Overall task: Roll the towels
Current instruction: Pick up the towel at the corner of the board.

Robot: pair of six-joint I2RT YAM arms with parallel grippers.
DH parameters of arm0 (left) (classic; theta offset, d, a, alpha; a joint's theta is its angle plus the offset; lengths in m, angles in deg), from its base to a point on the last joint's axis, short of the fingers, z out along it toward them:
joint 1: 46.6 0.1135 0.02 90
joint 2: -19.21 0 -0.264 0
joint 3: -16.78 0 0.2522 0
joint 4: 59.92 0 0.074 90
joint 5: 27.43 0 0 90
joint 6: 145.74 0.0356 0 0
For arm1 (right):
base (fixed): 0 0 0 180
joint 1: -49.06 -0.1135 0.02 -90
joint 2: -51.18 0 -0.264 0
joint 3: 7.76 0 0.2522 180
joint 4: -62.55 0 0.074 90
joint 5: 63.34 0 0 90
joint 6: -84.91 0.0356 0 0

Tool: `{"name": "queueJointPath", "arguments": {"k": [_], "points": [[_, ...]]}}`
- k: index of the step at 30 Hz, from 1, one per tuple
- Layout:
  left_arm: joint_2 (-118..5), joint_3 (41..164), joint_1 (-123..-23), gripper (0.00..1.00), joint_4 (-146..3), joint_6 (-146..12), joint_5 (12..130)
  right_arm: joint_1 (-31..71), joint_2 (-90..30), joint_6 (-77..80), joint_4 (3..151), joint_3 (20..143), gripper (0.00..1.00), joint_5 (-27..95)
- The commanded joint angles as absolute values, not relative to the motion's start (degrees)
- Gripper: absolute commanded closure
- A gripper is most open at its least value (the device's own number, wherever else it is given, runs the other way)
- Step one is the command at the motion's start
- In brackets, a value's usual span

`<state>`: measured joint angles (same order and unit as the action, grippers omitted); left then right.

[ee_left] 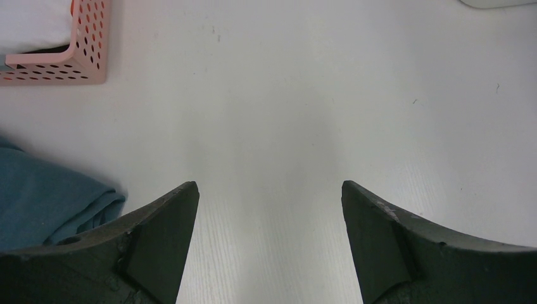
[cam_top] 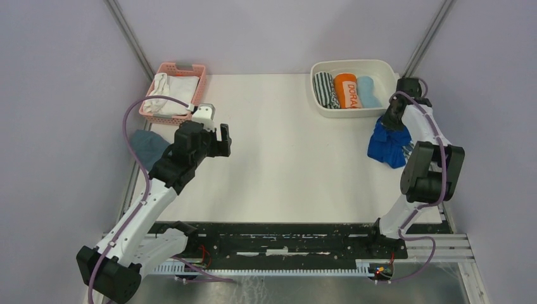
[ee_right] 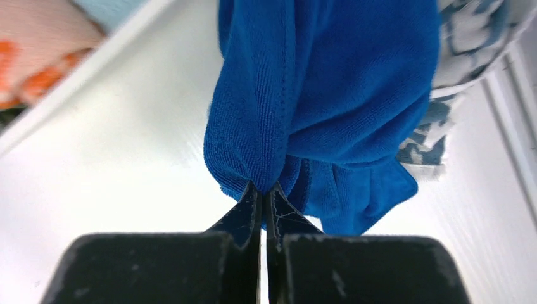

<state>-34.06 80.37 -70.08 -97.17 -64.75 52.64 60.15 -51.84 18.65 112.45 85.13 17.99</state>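
Observation:
The royal blue towel (cam_top: 387, 145) lies bunched at the table's right edge, just below the white tub. My right gripper (cam_top: 394, 119) is shut on a fold of the royal blue towel (ee_right: 329, 95), and the fingertips (ee_right: 263, 189) pinch its hem. Behind it, a whitish towel with a grey-blue pattern (ee_right: 472, 38) shows partly. A light blue towel (cam_top: 367, 90) lies rolled in the tub. My left gripper (cam_top: 215, 142) hovers over the left part of the table, and in its wrist view it (ee_left: 269, 187) is open with only bare tabletop between the fingers.
A white tub (cam_top: 351, 65) at the back right also holds a striped roll (cam_top: 323, 90) and an orange roll (cam_top: 346, 90). A pink basket (cam_top: 190, 69) of white cloths stands at the back left. A dull teal-grey cloth (cam_top: 147, 147) lies beside my left arm.

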Motion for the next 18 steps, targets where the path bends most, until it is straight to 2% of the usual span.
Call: {"name": "queueJointPath", "arguments": {"k": [1,6,10,18], "points": [[-34.5,80.5,-69.9,0.1,-94.3,-64.9,53.7,59.7,-41.3,16.6,117.6,93.0,1.0,17.5],[-35.1,80.5,-69.9,0.1,-93.8,-66.1,55.9,55.1,-36.3,14.3,122.9,99.7,1.0,19.6],[-36.4,80.7,-70.0,0.1,-92.8,-67.4,59.9,47.9,-34.6,14.0,123.5,103.5,1.0,22.9],[-39.4,83.1,-69.9,0.12,-93.9,-68.9,65.4,30.0,-38.6,17.0,115.5,113.3,1.0,34.1]]}}
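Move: The right gripper already pinches the blue towel, half a dozen centimetres above the table. The open middle of the table, where it is heading, is about 43 cm to its left and 6 cm back. The white bin stands roughly 14 cm left and 17 cm ahead; the patterned towel lies some 9 cm right and 4 cm back. From the left gripper, that open middle is about 20 cm right, 4 cm ahead and well below. Keep the right fingers shut on the blue towel and lift it fast, nearly straight up at first, some 23 cm in all. Partway up, swing left about 20 cm in front of the white bin, towards the table's middle, turning counter-clockwise and tipping the fingers forward and up. Ease the open left gripper about 3 cm right and 2 cm down. ##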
